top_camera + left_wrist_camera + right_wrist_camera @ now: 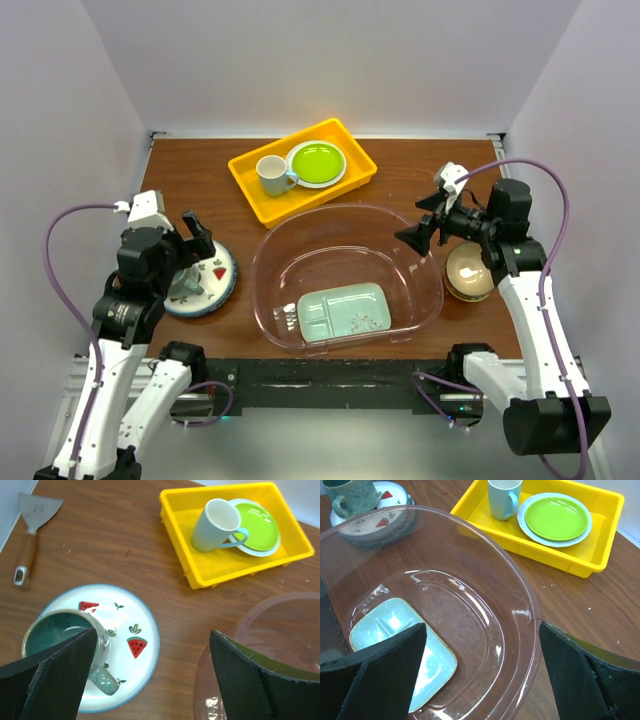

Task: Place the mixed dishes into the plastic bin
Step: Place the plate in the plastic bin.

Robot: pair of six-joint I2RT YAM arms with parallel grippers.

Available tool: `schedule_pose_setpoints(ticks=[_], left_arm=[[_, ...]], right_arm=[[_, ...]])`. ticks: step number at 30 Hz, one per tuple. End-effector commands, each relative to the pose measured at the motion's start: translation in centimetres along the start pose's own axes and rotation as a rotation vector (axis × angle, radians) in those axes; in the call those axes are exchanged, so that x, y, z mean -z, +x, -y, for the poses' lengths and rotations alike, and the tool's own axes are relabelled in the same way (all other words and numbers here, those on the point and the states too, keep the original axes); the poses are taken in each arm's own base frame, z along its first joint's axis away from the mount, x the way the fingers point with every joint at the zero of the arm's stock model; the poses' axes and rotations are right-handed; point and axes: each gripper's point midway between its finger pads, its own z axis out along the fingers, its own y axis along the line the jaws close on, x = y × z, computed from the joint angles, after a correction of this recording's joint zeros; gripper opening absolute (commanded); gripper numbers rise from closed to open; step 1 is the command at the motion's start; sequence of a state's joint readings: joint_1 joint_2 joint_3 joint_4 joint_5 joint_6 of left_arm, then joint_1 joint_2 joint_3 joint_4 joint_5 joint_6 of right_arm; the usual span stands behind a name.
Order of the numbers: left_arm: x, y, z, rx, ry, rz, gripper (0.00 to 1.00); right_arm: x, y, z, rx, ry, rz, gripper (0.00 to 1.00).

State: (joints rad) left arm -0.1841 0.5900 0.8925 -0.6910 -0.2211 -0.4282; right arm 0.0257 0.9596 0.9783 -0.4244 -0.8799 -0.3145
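Observation:
The clear plastic bin (268,250) sits mid-table and holds a mint-green divided tray (343,311). Left of it lies a white plate with watermelon motifs (135,625), and a dark teal mug (55,630) stands on that plate. My left gripper (152,680) hovers open above the plate's right edge, its left finger over the mug. A tan bowl (468,272) rests to the right of the bin. My right gripper (482,675) hangs open over the bin's right rim (520,585), with the mint tray (395,630) below and to its left.
A yellow tray (255,190) at the back holds a light blue mug (271,174) and a lime-green plate (316,161). In the left wrist view a metal scraper with a wooden handle (30,535) lies by the left wall. White walls close in three sides.

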Motion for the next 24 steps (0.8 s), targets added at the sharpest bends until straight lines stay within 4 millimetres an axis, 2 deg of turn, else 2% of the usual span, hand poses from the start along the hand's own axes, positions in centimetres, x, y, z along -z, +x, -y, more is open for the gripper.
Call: schedule_pose_setpoints(ticks=[1, 6, 10, 12, 16, 22, 24], left_arm=[[-0.5, 0.2, -2.2, 0.070, -0.148, -0.007, 0.99], [-1.7, 1.6, -4.4, 0.100, -0.301, -0.040, 0.98], [-3.8, 3.5, -5.8, 0.080, -0.418, -0.121, 0.94], [-4.5, 4.4, -6.2, 0.081, -0.459, -0.153, 0.86], [-5.9, 6.7, -7.4, 0.061, -0.563, -0.243, 0.80], [-6.9, 8.6, -8.6, 0.032, -0.643, -0.289, 0.72], [-7.1, 8.8, -8.7, 0.022, -0.657, -0.298, 0.66]], right_arm=[[0.4, -1.0, 0.4, 0.037, 0.032, 0.030, 0.99], [0.4, -1.0, 0.5, 0.040, 0.037, 0.028, 0.99], [0.4, -1.0, 0.6, 0.038, 0.039, 0.025, 0.99], [0.4, -0.9, 0.6, 0.040, 0.041, 0.022, 0.99], [0.4, -0.9, 0.6, 0.043, 0.042, 0.018, 0.99], [0.5, -0.9, 0.5, 0.045, 0.038, 0.017, 0.99], [0.5, -1.0, 0.5, 0.046, 0.042, 0.017, 0.99]])
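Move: The green mug on the watermelon plate lies about 10 cm to the left of the left hand, 2 cm ahead and some 18 cm below. The plate's middle is about 3 cm right of the mug, and a spatula lies roughly 15 cm beyond the mug and 11 cm left of it. The clear bin's middle is some 29 cm to the left hand's right, about level with it. From the right hand, the mug is about 54 cm left and 2 cm back. No touch can be made out yet: the left hand drops about 13 cm and shifts some 5 cm left towards the green mug, slowly at first and then faster. The wrist tips down about 30 degrees and swings counter-clockwise, while the fingers narrow part-way, ending with one fingertip over the mug's opening and the other outside its wall, above the plate. ##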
